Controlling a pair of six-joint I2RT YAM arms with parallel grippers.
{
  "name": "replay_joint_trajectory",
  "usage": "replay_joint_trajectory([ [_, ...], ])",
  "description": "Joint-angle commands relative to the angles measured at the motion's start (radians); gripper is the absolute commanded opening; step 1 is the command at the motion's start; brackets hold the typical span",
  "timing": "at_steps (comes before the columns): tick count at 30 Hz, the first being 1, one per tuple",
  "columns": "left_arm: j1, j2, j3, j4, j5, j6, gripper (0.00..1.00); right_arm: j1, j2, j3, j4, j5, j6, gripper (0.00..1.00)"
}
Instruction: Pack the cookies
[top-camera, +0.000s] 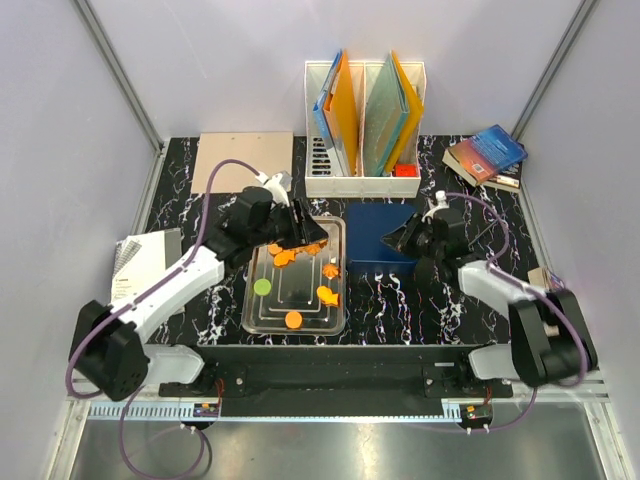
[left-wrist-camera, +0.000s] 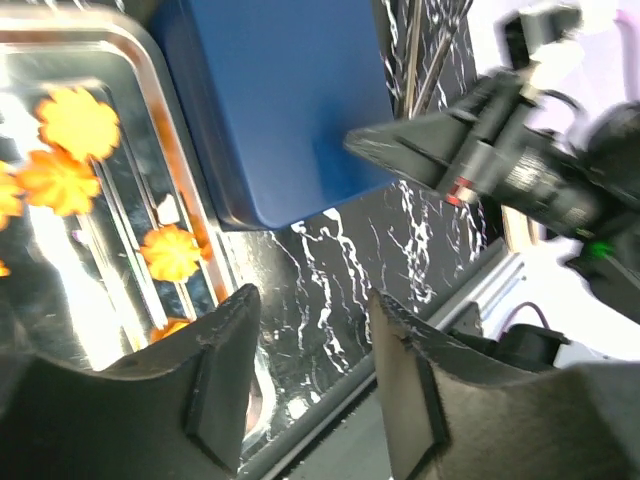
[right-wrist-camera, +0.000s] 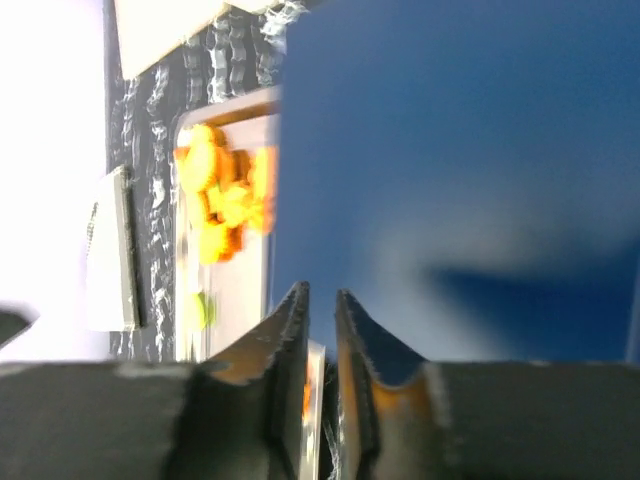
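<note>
The cookies (top-camera: 283, 255) lie scattered in a shiny metal tray (top-camera: 298, 296): mostly orange flower and round pieces, plus one green round one (top-camera: 262, 286). My left gripper (top-camera: 300, 230) hovers over the tray's far end. In its wrist view the left gripper (left-wrist-camera: 315, 300) is open and empty, with orange cookies (left-wrist-camera: 78, 122) in the tray (left-wrist-camera: 140, 60) to its left. A blue box (top-camera: 378, 235) stands right of the tray. My right gripper (top-camera: 405, 240) is at the box's right edge. The right gripper (right-wrist-camera: 321, 295) shows a narrow empty gap, facing the blue box (right-wrist-camera: 450, 150) and the cookies (right-wrist-camera: 215, 190).
A white file holder (top-camera: 365, 120) with coloured folders stands at the back. A beige board (top-camera: 245, 160) lies back left, stacked books (top-camera: 487, 155) back right, and a spiral notebook (top-camera: 135, 262) at the left edge. The right arm (left-wrist-camera: 480, 160) shows in the left wrist view.
</note>
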Motion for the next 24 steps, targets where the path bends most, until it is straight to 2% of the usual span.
replay_joint_trajectory([
  [1, -0.002, -0.095, 0.035, -0.092, -0.126, 0.092, 0.54, 0.059, -0.311, 0.094, -0.231, 0.108, -0.148, 0.30],
  [2, -0.002, -0.110, 0.035, -0.113, -0.188, 0.110, 0.58, 0.075, -0.358, 0.112, -0.341, 0.168, -0.205, 0.34],
  [5, -0.002, -0.165, 0.015, -0.202, -0.319, 0.152, 0.62, 0.135, -0.523, 0.148, -0.501, 0.267, -0.274, 0.48],
  [6, 0.000, -0.196, 0.009, -0.219, -0.347, 0.158, 0.63, 0.151, -0.591, 0.136, -0.532, 0.292, -0.283, 0.53],
  [7, -0.002, -0.207, -0.011, -0.250, -0.371, 0.164, 0.63, 0.155, -0.627, 0.122, -0.559, 0.314, -0.291, 0.63],
  [9, -0.002, -0.248, -0.028, -0.281, -0.442, 0.177, 0.67, 0.174, -0.716, 0.075, -0.624, 0.383, -0.303, 0.72],
  [10, -0.002, -0.262, -0.045, -0.310, -0.466, 0.175, 0.70, 0.186, -0.737, 0.059, -0.642, 0.406, -0.302, 0.78],
  [12, 0.000, -0.291, -0.063, -0.330, -0.514, 0.186, 0.89, 0.232, -0.764, 0.044, -0.682, 0.482, -0.288, 0.90],
  [13, 0.000, -0.317, -0.077, -0.350, -0.522, 0.196, 0.91, 0.291, -0.761, 0.048, -0.692, 0.556, -0.284, 0.93],
  [14, -0.002, -0.328, -0.082, -0.363, -0.538, 0.197, 0.91, 0.333, -0.750, 0.065, -0.696, 0.591, -0.281, 0.99],
  [17, 0.000, -0.351, -0.071, -0.426, -0.558, 0.197, 0.92, 0.495, -0.631, 0.135, -0.649, 0.777, -0.322, 1.00],
  [19, 0.000, -0.354, -0.054, -0.463, -0.568, 0.187, 0.92, 0.569, -0.476, 0.200, -0.589, 0.896, -0.374, 1.00],
  [20, 0.000, -0.359, -0.050, -0.468, -0.577, 0.186, 0.93, 0.597, -0.349, 0.297, -0.548, 0.917, -0.432, 1.00],
  [24, 0.004, -0.365, -0.017, -0.517, -0.585, 0.155, 0.94, 0.608, -0.101, 0.581, -0.589, 0.957, -0.518, 1.00],
])
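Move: The right hand is only about 2 cm above the blue lid on the box, with the lid's middle some 3 cm ahead and 1 cm left. The cookie tray's middle lies 22 cm left and 6 cm back of that hand, and the white rack 21 cm ahead and 4 cm left. From the left hand, the lid is about 15 cm right, 4 cm ahead and 12 cm down; the tray is 5 cm left and 5 cm back, its cookie pile 7 cm left and 4 cm ahead, both some 17 cm below. The right hand rises fast off the closed box, up about 16 cm and back 10, then sinks roughly halfway and swings left with a little forward, its nearly shut fingers spreading fully and its wrist rolling to point more straight ahead. Meanwhile the left hand draws away from the lid, some 14 cm left across the tray and slightly back, opening from half to nearly wide and turning about 35 degrees to point more steeply down. ##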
